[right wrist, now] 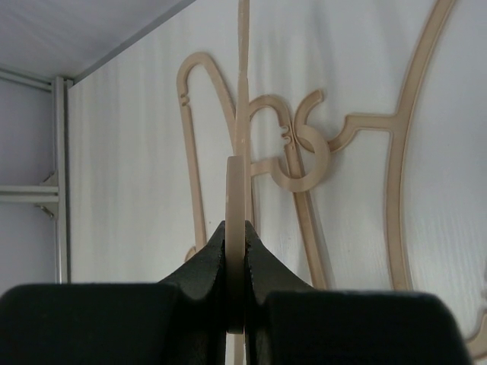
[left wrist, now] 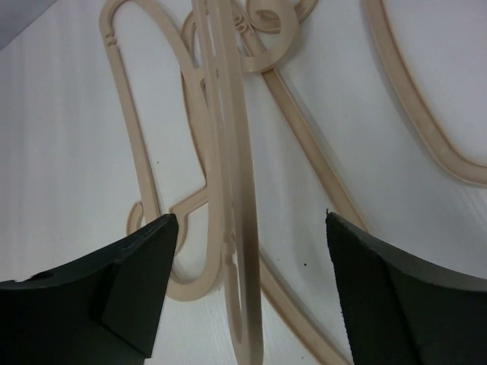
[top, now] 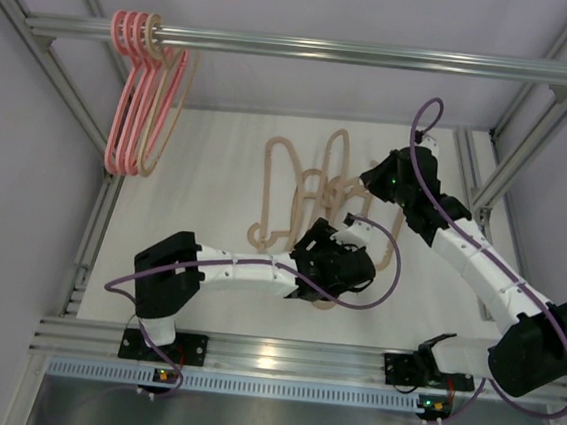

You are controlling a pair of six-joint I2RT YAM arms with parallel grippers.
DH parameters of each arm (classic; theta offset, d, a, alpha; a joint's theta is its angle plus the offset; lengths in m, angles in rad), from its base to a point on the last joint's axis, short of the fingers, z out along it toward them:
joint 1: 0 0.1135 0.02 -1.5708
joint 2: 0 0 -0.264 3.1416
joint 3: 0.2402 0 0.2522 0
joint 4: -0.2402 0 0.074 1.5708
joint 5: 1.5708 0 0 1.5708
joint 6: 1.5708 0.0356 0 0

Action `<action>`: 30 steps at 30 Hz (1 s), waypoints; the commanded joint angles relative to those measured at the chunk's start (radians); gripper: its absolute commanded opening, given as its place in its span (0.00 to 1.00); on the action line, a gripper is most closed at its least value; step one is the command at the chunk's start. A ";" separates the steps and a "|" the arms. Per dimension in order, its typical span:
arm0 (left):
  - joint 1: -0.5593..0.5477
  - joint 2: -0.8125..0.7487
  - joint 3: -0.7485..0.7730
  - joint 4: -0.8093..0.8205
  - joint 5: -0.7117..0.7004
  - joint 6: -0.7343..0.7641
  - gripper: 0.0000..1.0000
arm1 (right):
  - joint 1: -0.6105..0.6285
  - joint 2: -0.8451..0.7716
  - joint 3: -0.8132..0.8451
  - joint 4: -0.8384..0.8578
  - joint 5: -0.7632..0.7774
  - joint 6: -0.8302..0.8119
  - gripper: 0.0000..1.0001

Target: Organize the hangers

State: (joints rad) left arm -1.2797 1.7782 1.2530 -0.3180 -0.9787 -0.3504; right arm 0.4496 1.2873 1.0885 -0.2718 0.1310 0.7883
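Note:
Three pink hangers (top: 123,107) and a couple of beige hangers (top: 169,101) hang from the left end of the silver bar (top: 379,55). More beige hangers (top: 283,197) lie tangled on the white table. My right gripper (right wrist: 237,228) is shut on the rim of one beige hanger (right wrist: 237,190), holding it upright and edge-on above the pile. The same hanger (left wrist: 245,228) stands between the fingers (left wrist: 144,258) of my left gripper (left wrist: 249,220); that gripper is open and does not touch the hanger. In the top view the left gripper (top: 319,244) is just below the right gripper (top: 371,186).
Aluminium frame posts (top: 533,126) stand at the table's sides and corners. A purple cable loops off the left arm over the near middle of the table. Interlocked hooks of lying hangers (right wrist: 304,152) sit right behind the held one.

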 commanded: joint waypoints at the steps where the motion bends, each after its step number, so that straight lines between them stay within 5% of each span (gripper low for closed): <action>1: -0.004 0.023 0.043 0.007 -0.110 0.018 0.76 | 0.011 -0.040 0.042 0.003 0.015 0.009 0.00; 3: -0.003 0.032 0.040 -0.004 -0.117 0.010 0.65 | 0.009 -0.040 0.042 0.003 0.015 0.008 0.00; 4: -0.003 0.033 0.042 -0.013 -0.121 0.004 0.49 | 0.009 -0.040 0.042 0.003 0.015 0.009 0.00; 8: -0.004 0.012 0.022 -0.026 -0.120 -0.019 0.16 | 0.009 -0.043 0.039 0.003 0.015 0.008 0.00; 11: -0.003 -0.013 0.005 -0.026 -0.115 -0.022 0.00 | 0.009 -0.043 0.042 0.005 0.006 0.008 0.00; 14: -0.001 -0.046 -0.015 -0.026 -0.104 -0.024 0.00 | 0.005 -0.052 0.051 0.003 -0.019 -0.004 0.18; 17: 0.003 -0.091 -0.040 -0.024 -0.086 -0.024 0.00 | -0.009 -0.080 0.062 0.003 -0.039 -0.026 0.63; 20: 0.017 -0.132 -0.069 -0.026 -0.057 -0.027 0.00 | -0.034 -0.120 0.068 0.003 -0.060 -0.037 0.90; 22: 0.022 -0.161 -0.090 -0.026 -0.045 -0.025 0.00 | -0.055 -0.153 0.070 0.003 -0.089 -0.047 0.99; 30: 0.127 -0.377 -0.112 -0.136 0.148 -0.068 0.00 | -0.166 -0.284 0.037 0.005 -0.223 -0.121 0.99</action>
State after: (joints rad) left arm -1.2060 1.5387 1.1461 -0.4145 -0.9092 -0.3832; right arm 0.3210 1.0611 1.1072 -0.2775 -0.0299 0.7158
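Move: The held hanger stands on edge from the right hand, and its near end is already between the left hand's open fingers, about 1 cm ahead and 1 cm left, at finger height. Some 12 cm below the left hand lie the middle flat hanger, almost underneath; the left flat hanger, 9 cm ahead and 9 cm left; and the right flat hanger, 8 cm ahead and 14 cm right. From the right hand the near end lies about 10 cm back, 8 cm left and 9 cm lower. The left hand eases slightly left and down and shuts its wide-open fingers on the near end of the held hanger, then draws it left and up, ending about 5 cm left of its start and some 3 cm higher. Once that grip is closed, the right hand opens wide, lets go of the hook and pulls away upward about 9 cm, also somewhat right and back, its fingers tipping up some 15 degrees. ##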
